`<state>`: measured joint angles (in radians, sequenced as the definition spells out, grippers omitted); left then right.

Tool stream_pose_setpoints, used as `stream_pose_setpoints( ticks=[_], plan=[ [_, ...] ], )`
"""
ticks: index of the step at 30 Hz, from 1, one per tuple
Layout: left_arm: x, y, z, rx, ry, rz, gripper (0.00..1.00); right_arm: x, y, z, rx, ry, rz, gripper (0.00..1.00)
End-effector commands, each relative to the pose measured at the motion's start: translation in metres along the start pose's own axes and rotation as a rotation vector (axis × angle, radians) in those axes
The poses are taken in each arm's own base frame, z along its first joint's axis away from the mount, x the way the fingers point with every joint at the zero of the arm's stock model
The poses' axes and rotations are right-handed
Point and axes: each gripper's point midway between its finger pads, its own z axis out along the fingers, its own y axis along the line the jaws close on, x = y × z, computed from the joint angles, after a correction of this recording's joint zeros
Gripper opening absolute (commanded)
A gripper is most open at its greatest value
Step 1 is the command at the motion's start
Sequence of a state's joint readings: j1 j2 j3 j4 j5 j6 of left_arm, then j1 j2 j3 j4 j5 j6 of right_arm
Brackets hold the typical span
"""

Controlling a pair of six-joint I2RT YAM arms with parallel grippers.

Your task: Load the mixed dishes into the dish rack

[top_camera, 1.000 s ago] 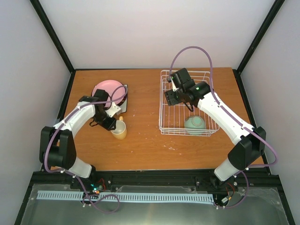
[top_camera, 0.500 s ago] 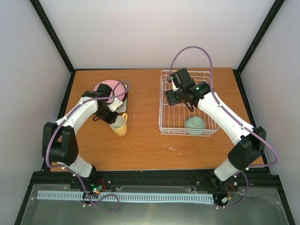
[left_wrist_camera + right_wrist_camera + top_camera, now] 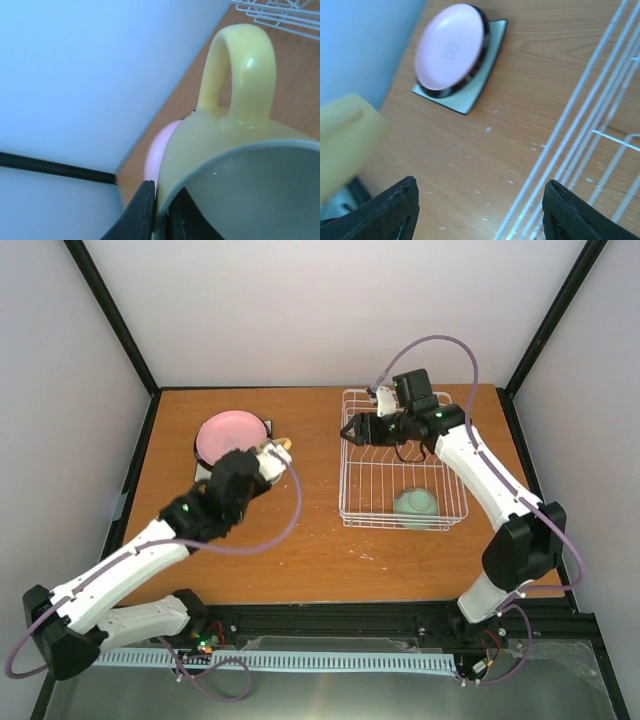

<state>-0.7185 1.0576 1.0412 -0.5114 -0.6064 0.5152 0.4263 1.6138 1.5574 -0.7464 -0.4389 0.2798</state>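
Note:
My left gripper (image 3: 268, 456) is shut on the rim of the pale yellow mug (image 3: 220, 140), one finger (image 3: 142, 210) outside the wall and one inside. The mug (image 3: 282, 446) hangs above the table just right of the plate stack. In that stack a pink round plate (image 3: 232, 434) lies on a black-rimmed plate (image 3: 440, 92), which lies on a white square plate (image 3: 470, 98). The white wire dish rack (image 3: 352, 502) stands at the right and holds a mint-green bowl (image 3: 415, 503). Over the rack's left rim, my right gripper (image 3: 352, 430) is open and holds nothing.
Crumbs speckle the wooden table (image 3: 300, 550) between the stack and the rack. In the right wrist view the rack's wires (image 3: 580, 120) run along the right side and the mug (image 3: 345, 140) shows as a yellow blur at the left. Grey walls and black frame posts enclose the table.
My left gripper shut on the mug's rim and lifted it off the table, carrying it up and toward the back. My right gripper moved toward the rack's back left and turned to face left.

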Motion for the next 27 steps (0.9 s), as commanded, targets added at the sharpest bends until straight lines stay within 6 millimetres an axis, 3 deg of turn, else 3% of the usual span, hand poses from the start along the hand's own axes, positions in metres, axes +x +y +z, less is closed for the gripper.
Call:
stream_pose_setpoints(
  ticks=[1,6,14,18,27],
  plan=[
    [-0.015,0.043,-0.025,-0.411,-0.061,0.167,0.01,-0.013,0.041,-0.008,-0.402,0.037,0.129,0.67],
    [-0.015,0.053,-0.041,-0.541,-0.095,0.261,0.00,-0.017,0.067,-0.016,-0.608,0.098,0.180,0.69],
    [-0.041,0.072,-0.078,-0.778,-0.222,0.426,0.01,-0.010,0.068,0.011,-0.618,0.177,0.221,0.69],
    [-0.060,0.064,-0.091,-0.837,-0.304,0.486,0.01,-0.023,0.074,0.016,-0.674,0.162,0.236,0.69],
    [-0.081,0.027,-0.093,-0.841,-0.408,0.547,0.01,-0.055,0.113,-0.009,-0.821,0.124,0.169,0.70]
  ],
)
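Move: The left hand already holds the mug by its wall. The open right gripper waits about 16 cm to its right, 5 cm farther out and slightly lower; the dish rack's middle is some 32 cm right, 7 cm ahead and 24 cm below; the pink plate about 10 cm left, 13 cm ahead and well below. From the right hand, the mug lies roughly 13 cm left and 4 cm back, near its own height; the green bowl is 17 cm right, 11 cm back and far below. Keeping its pinch on the mug's wall, the left hand dips a little, then lifts to about 8 cm higher while drawing back and right some 4 cm each, rolling its left side up and tipping its fingers from below level to above it. The right hand, fingers still open, travels about 8 cm left and 5 cm up towards the mug's handle, its left-pointing fingers swinging up some 30 degrees towards level. ##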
